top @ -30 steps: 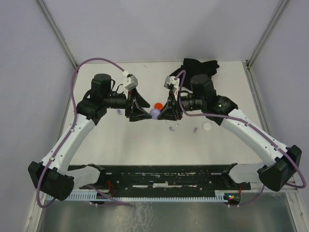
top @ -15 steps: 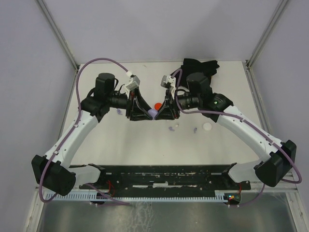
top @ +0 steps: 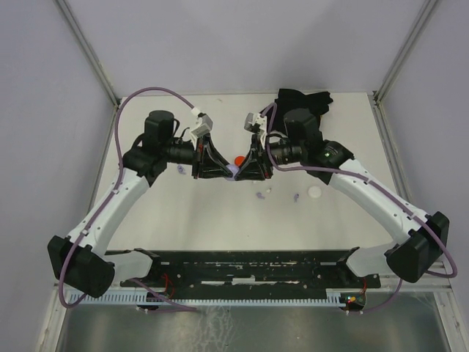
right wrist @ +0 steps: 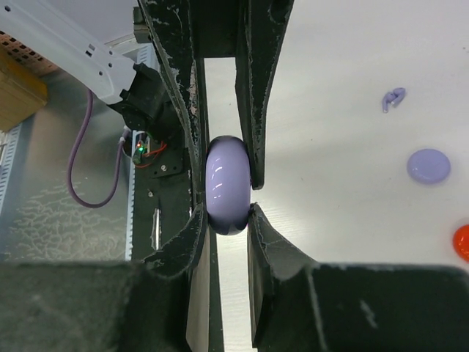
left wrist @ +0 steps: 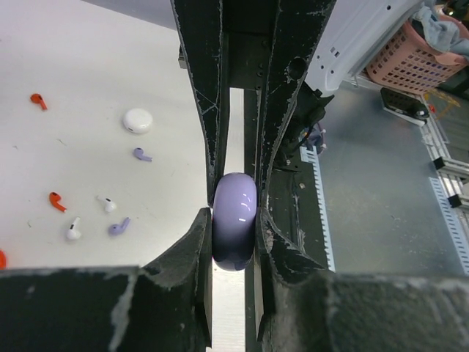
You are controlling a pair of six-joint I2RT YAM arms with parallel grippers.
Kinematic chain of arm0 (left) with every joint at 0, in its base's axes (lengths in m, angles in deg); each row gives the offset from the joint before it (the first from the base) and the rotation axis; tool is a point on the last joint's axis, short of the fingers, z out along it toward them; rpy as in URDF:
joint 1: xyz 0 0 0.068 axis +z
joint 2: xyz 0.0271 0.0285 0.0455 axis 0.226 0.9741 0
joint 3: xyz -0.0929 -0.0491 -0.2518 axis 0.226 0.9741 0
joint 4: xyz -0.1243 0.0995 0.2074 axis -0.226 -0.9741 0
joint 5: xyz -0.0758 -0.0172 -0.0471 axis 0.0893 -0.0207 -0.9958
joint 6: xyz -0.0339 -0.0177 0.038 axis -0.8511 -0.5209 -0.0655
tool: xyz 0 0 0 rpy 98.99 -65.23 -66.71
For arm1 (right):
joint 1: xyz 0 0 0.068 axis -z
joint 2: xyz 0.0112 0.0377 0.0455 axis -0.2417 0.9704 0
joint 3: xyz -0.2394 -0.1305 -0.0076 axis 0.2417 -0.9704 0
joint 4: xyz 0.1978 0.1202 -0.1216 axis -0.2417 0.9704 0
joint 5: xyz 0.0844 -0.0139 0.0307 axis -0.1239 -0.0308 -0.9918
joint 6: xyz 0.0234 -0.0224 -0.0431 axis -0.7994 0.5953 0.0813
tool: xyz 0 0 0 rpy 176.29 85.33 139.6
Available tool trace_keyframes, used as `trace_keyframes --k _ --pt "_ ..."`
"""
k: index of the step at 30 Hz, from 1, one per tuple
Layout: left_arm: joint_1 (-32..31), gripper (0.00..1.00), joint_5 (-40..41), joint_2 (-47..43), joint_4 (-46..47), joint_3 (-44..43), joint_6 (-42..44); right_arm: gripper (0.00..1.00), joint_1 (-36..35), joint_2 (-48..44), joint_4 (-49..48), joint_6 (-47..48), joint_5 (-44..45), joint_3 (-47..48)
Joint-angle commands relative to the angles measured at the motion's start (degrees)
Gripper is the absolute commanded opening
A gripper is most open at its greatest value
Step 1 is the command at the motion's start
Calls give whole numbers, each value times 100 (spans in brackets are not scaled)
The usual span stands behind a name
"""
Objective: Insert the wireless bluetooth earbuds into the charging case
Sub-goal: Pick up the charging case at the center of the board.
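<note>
A lavender charging case (top: 233,171), rounded and closed, hangs between both grippers over the middle of the table. My left gripper (left wrist: 234,229) is shut on it (left wrist: 234,220) from the left. My right gripper (right wrist: 226,210) is shut on it (right wrist: 228,183) from the right. Loose earbuds lie on the table in the left wrist view: a lavender one (left wrist: 141,154), another lavender one (left wrist: 119,226), two white ones (left wrist: 107,204) (left wrist: 72,230) and two red ones (left wrist: 56,199) (left wrist: 38,100). Two more lavender earbuds show in the right wrist view.
A red disc (top: 239,160) lies just behind the grippers. A white disc (top: 315,192) sits to the right, and a lavender disc (right wrist: 429,166) lies on the table. Black cloth (top: 304,99) is bunched at the far edge. A black rail (top: 242,268) runs along the near edge.
The left gripper's fingers have closed onto the lavender case. Both arms shifted slightly away from the near edge; the right gripper kept its hold.
</note>
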Motion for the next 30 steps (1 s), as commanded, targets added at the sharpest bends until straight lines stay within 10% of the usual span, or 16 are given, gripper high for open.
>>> trace_keyframes --k 1,13,30 --pt "-39 3 525 -434 887 226 -347 27 103 -444 -669 72 194 -156" --pt "-37 3 1352 -1387 4001 1557 -1665 50 202 -1297 -3471 -357 417 -1855" --pt "-52 3 975 -1061 5326 1678 -2461 49 207 -750 -5137 -820 -257 -1924"
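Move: The purple charging case is already gripped from both sides, high over the board: its middle is about 2 cm right of the left hand and about 2 cm left of the right hand, within a centimetre in height. Some 27 cm below the left hand lie a flat purple disc, roughly 20 cm ahead and 6 cm left; a red disc, 23 cm ahead and 4 cm right; and a purple earbud, 9 cm ahead and 11 cm right. Upward go both hands, the left about 6 cm with its grip kept on the case, its fingertips tipping up and the wrist rolling, some 25 degrees in all. The right opens its fingers to about half, lets go of the case, backs off 2 cm to the right, then comes back left while rising some 3.5 cm, its tips likewise tilting up. ##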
